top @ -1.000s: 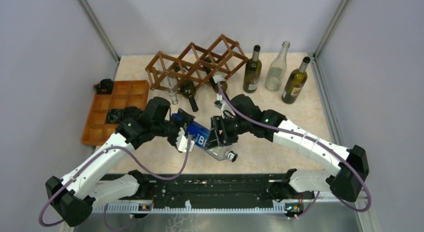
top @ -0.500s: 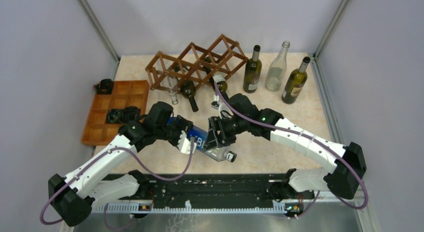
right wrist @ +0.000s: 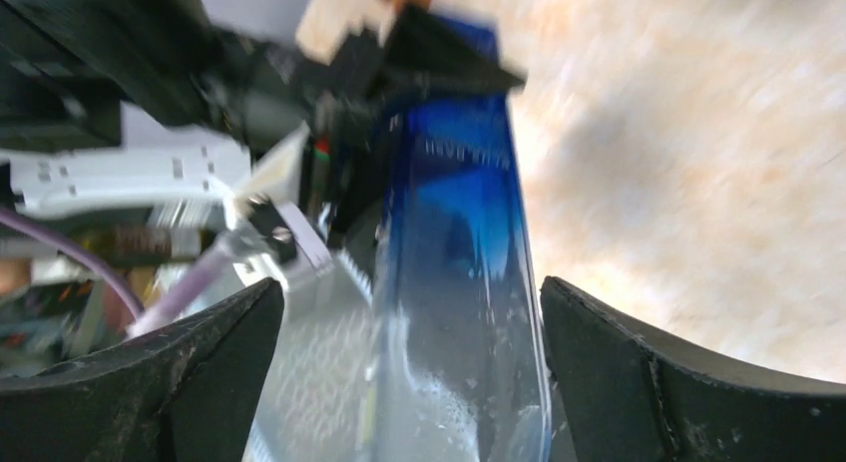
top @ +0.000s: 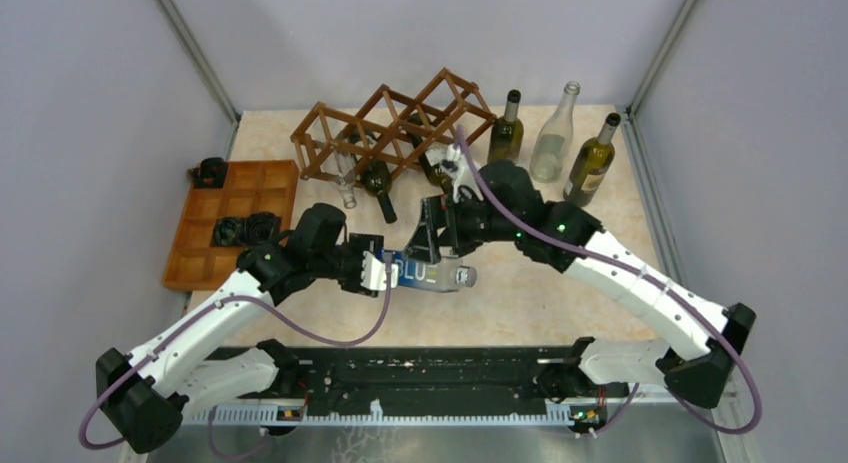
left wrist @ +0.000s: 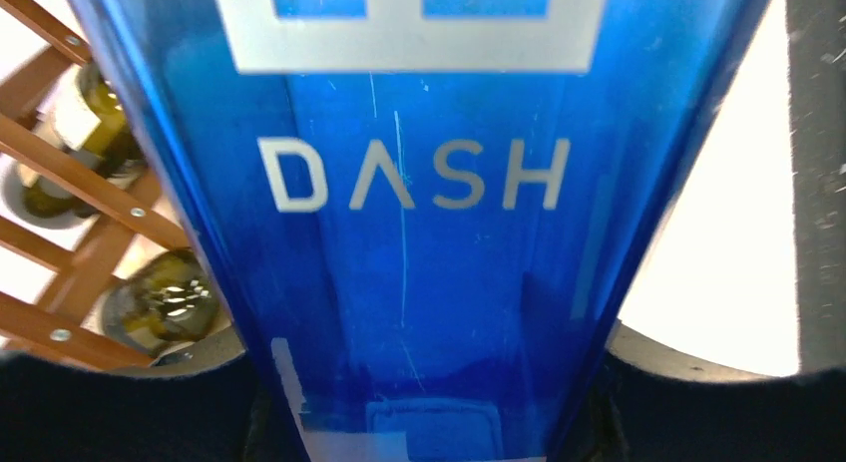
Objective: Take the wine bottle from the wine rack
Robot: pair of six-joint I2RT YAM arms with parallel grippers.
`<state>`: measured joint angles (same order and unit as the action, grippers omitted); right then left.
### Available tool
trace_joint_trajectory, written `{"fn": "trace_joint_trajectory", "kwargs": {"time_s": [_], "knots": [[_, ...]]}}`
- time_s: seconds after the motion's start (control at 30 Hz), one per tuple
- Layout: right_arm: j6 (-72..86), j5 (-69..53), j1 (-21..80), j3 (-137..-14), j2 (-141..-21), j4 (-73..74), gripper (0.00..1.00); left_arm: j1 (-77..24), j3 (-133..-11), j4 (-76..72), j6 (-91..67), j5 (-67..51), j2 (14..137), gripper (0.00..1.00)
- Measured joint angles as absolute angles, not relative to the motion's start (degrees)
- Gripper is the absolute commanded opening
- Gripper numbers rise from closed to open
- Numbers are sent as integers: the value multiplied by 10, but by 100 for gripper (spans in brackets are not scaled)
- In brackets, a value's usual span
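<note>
The blue wine bottle (top: 428,274) marked DASH is tilted above the table, neck pointing up and right, well in front of the reddish-brown lattice wine rack (top: 400,123). My left gripper (top: 383,273) is shut on its base end; in the left wrist view the blue wine bottle (left wrist: 419,232) fills the frame between the jaws of the left gripper (left wrist: 424,412). My right gripper (top: 432,235) hovers just behind the bottle, open. In the right wrist view the right gripper (right wrist: 409,287) straddles the blue wine bottle (right wrist: 459,282) with gaps on both sides.
Other bottles (top: 378,183) still lie in the rack, seen as bottles (left wrist: 165,302) from the left wrist. Three upright bottles (top: 555,133) stand at the back right. An orange compartment tray (top: 240,183) with black items sits at the left. Grey walls close in.
The left gripper shut on the bottle's base. The right gripper let go, opened wide and drew back toward the rack. The bottle tilted, neck up and to the right.
</note>
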<state>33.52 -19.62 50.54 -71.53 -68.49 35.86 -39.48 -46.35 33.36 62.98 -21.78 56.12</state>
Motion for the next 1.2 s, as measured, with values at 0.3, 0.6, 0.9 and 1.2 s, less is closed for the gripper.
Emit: {"fn": "trace_joint_trajectory", "kwargs": {"time_s": [0.3, 0.6, 0.9, 1.2], "knots": [[300, -60, 484, -789, -583, 354, 99, -395, -476, 333, 428, -256, 561, 0], [290, 16, 478, -796, -523, 378, 99, -387, -497, 307, 245, -302, 564, 0], [284, 8, 478, -780, -477, 380, 99, -352, -545, 263, 99, -396, 600, 0], [282, -62, 477, -712, -506, 307, 99, -351, -586, 227, 25, -499, 608, 0]]}}
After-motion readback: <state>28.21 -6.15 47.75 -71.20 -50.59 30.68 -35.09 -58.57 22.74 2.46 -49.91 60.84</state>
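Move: The blue bottle is already off the rack in the left gripper, held near its base, neck to the right; its middle lies about 8 cm right of the left hand and 1 cm back, 2 cm higher. From that hand the dark bottle in the rack is 19 cm ahead and 2 cm left, 10 cm lower. From the empty right hand the blue bottle's middle is some 4 cm back, 1 cm left and 7 cm below; a standing olive bottle is about 21 cm ahead, 15 cm right, 12 cm lower. The blue bottle stays pinched near its base while the left hand lifts it about 11 cm, drifting right and back, and rolls some 60 degrees so the neck swings from rightward to up and forward. The open right hand rises clear about 14 cm and goes right, then turns back left and down a few centimetres towards the bottle's upper part, its fingers still wide open. ##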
